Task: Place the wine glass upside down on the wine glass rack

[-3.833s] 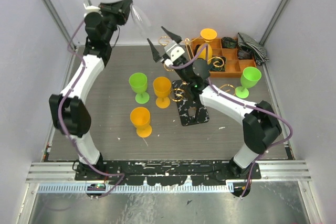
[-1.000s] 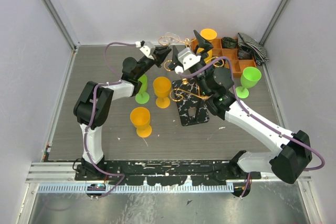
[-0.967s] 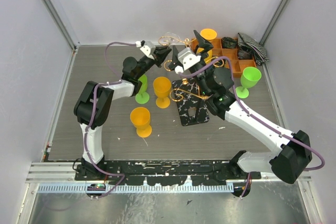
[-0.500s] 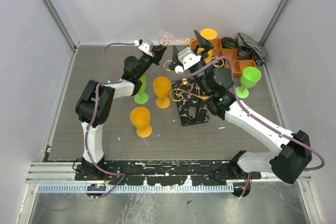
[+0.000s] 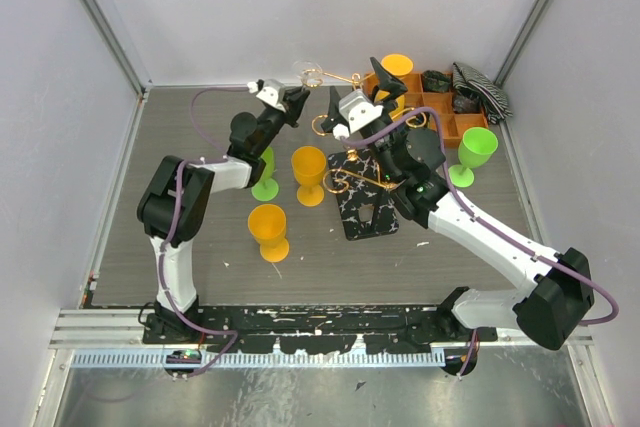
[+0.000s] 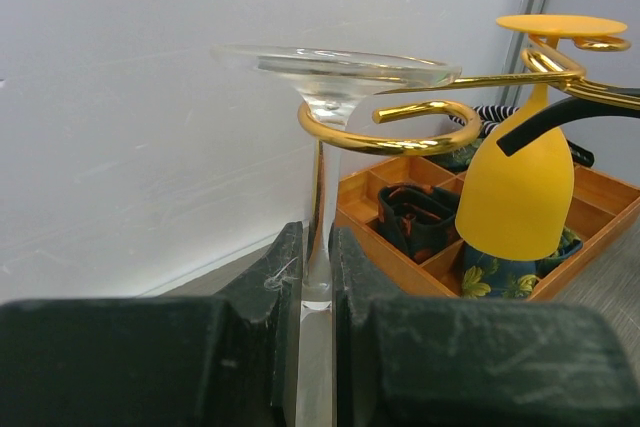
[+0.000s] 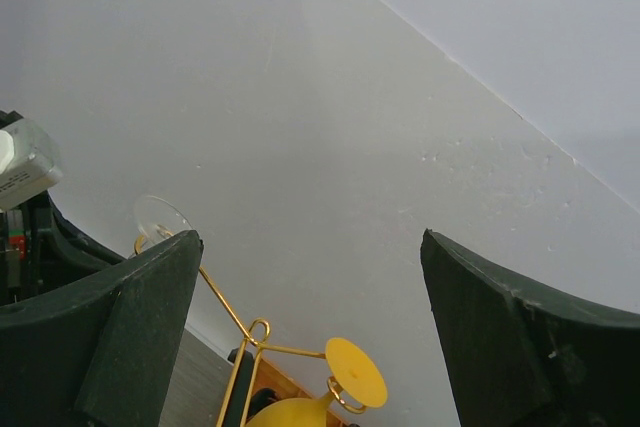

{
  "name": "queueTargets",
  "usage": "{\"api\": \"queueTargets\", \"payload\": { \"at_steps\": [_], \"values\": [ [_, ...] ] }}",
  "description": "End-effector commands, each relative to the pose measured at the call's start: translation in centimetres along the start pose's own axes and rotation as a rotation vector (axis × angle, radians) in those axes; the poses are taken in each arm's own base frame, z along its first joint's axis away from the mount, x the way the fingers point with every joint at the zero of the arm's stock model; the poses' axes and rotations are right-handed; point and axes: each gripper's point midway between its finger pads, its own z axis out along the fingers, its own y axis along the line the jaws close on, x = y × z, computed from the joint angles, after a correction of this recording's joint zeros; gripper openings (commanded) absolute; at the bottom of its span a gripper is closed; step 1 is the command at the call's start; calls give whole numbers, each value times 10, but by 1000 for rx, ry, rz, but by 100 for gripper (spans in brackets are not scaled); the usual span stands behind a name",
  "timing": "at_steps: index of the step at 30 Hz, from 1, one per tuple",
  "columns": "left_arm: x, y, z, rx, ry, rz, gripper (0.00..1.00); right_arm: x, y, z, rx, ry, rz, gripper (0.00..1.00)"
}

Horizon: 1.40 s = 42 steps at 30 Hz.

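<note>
A clear wine glass [image 6: 335, 67] hangs upside down, its foot on top. Its stem runs down between the fingers of my left gripper [image 6: 316, 247], which is shut on it. The stem passes through a gold scroll loop [image 6: 400, 127] of the wine glass rack [image 5: 345, 179]; the foot sits just above that loop. From above, the left gripper [image 5: 297, 97] is at the rack's far left arm, with the glass foot [image 5: 313, 75] beside it. My right gripper [image 5: 355, 82] stands open over the rack top, empty. Its wrist view shows the glass foot [image 7: 160, 217] and a gold arm [image 7: 225, 317].
An orange glass [image 6: 520, 187] hangs upside down on another rack arm. On the table stand a green glass [image 5: 265, 185], two orange glasses [image 5: 308, 172] [image 5: 268, 230] and a green glass [image 5: 477, 152]. An orange compartment tray [image 5: 432, 115] and a striped cloth [image 5: 480, 87] lie at the back right.
Earlier my left arm held the glass high by the back wall; it has come down to the rack. Over the last second it slid slightly left with the glass. The right arm moved across earlier and opened its gripper wider.
</note>
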Motion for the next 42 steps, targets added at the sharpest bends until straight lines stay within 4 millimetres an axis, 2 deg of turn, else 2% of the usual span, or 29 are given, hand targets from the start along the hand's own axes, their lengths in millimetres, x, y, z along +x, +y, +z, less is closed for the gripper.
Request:
{"api": "queueTargets", "payload": {
  "at_steps": [1,6,11,15,19,21,25,27,33,42],
  "values": [
    [-48,15,-7,-52,-114,68,0,-13,-16,-2,60,-32,15,96],
    [-52,3,-7,10,-117,78,0,-12,-17,-2,61,-28,16,96],
    [-50,-20,-2,97,-115,87,0,-11,-16,-4,63,-24,18,96],
    [-43,-37,-1,155,-100,100,0,-8,-16,-5,63,-18,19,96],
    [-35,-45,3,173,-83,111,0,-7,-14,-5,60,-15,18,96],
    [-33,-44,6,172,-79,109,14,-7,-14,-4,59,-15,17,97],
    [-26,-38,5,140,-63,112,51,-6,-14,-4,63,-9,13,99],
    [-26,-34,3,120,-58,126,61,-7,-15,-4,62,-10,13,100],
    [-33,-34,-7,119,-43,166,73,-12,-17,-2,55,-19,13,100],
    [-52,-26,-36,51,-27,220,78,-9,-26,9,94,57,122,100]
  ]
}}
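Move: The left hand already pinches the upturned wine glass by its stem, foot above the rack's far-left ring; the ring's centre is about 5 cm above this hand, 1 cm back and 2 cm to the right. The hanging yellow glass is roughly 19 cm right, 2 cm ahead and at hand height. Some 17 cm below stand the orange goblet, 18 cm back and straight in line, and the green goblet, 17 cm back, 10 cm left. From the idle right hand the ring is about 14 cm ahead, 9 cm left and 14 cm lower. Keeping its pinch on the stem, the left hand eases back about 1 cm, then slides right and farther back, about 3 cm each way from its start, bringing the stem towards the middle of the ring. There the fingers spread wide and let go of the stem, and the hand dips slightly, then draws back and left about 2 cm, rolled some 10 degrees with its left side raised and the open fingers still on either side of the glass. ##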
